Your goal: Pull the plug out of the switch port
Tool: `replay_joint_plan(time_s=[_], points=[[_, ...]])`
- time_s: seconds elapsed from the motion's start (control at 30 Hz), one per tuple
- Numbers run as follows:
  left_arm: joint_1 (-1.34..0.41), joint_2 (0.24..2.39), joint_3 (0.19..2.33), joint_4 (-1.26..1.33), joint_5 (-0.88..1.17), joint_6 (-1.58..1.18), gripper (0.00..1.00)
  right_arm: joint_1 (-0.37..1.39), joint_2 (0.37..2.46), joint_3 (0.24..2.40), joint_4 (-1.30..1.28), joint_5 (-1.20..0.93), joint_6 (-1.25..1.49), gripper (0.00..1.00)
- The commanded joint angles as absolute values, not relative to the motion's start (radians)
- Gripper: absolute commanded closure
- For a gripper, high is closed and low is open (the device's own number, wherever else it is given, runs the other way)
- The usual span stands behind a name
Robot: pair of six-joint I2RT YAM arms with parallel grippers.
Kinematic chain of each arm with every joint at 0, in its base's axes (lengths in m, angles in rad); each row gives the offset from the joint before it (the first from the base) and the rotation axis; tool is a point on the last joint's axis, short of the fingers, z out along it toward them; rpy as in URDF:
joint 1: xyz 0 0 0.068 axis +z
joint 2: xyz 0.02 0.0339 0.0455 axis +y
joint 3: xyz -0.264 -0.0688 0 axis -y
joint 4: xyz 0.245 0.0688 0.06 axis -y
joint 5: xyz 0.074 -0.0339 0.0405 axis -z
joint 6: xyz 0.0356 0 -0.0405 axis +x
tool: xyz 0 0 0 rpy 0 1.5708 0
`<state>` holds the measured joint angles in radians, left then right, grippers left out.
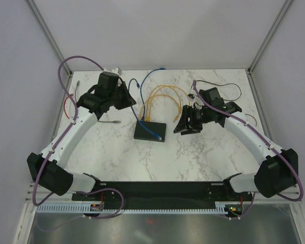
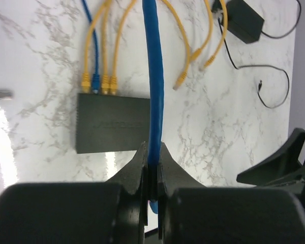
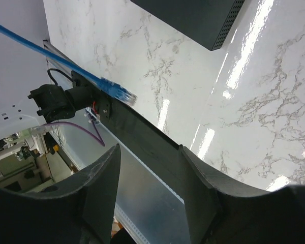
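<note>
The switch is a flat black box in the middle of the table. Yellow plugs and one blue plug sit in the ports on its far edge. My left gripper hovers at the switch's far left and is shut on a thick blue cable. This cable's free plug hangs loose over the switch's near edge. My right gripper stands open just right of the switch, with nothing between its fingers.
Loose yellow cable ends lie beyond the switch on the right. A small black adapter block with a thin cord rests at the far right. A grey cable end lies left of the switch. The black base rail runs along the near edge.
</note>
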<state>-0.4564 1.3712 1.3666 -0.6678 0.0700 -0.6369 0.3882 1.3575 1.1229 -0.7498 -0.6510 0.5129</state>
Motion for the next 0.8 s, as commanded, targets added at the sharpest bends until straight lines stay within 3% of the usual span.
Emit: replay_joint_plan(time_s=[0.0, 0.17, 0.53, 0.77], points=[[-0.352, 1.338, 1.443, -0.729, -0.005, -0.555, 0.98, 0.39, 1.341, 1.147, -0.756, -0.629, 0.523, 0.44], [-0.059, 1.336, 1.443, -0.735, 0.15, -0.499, 0.98, 0.391, 1.347, 1.132, -0.773, -0.626, 0.503, 0.44], [0.152, 1.523, 1.52, -0.701, 0.069, -0.307, 0.98, 0.391, 1.358, 1.146, -0.799, -0.641, 0.466, 0.44], [0.288, 1.686, 1.548, -0.56, 0.36, -0.307, 0.98, 0.39, 1.344, 1.143, -0.801, -0.629, 0.476, 0.44]])
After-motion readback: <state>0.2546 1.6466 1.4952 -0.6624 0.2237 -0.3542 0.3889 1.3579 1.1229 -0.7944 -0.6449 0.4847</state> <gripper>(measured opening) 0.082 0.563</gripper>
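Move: My left hand holds the pulled-out blue cable and heads for the loose grey cable, whose middle is about 26 cm to its left, 16 cm ahead and 25 cm below. The red cable's middle is some 4 cm farther left than that, about level with it. The grey cable's near plug lies only 9 cm left and 8 cm ahead of my left hand; the switch sits 9 cm to its right, level. From my right hand the grey cable is roughly 50 cm left and 27 cm ahead. I keep my left fingers shut on the blue cable and carry it off to the left, away from the switch, to where the grey and red cables lie: about 26 cm left and 10 cm forward. The hand travels level at first, then sinks some 5 cm near the end, turning roughly 20 degrees counter-clockwise on the way. ##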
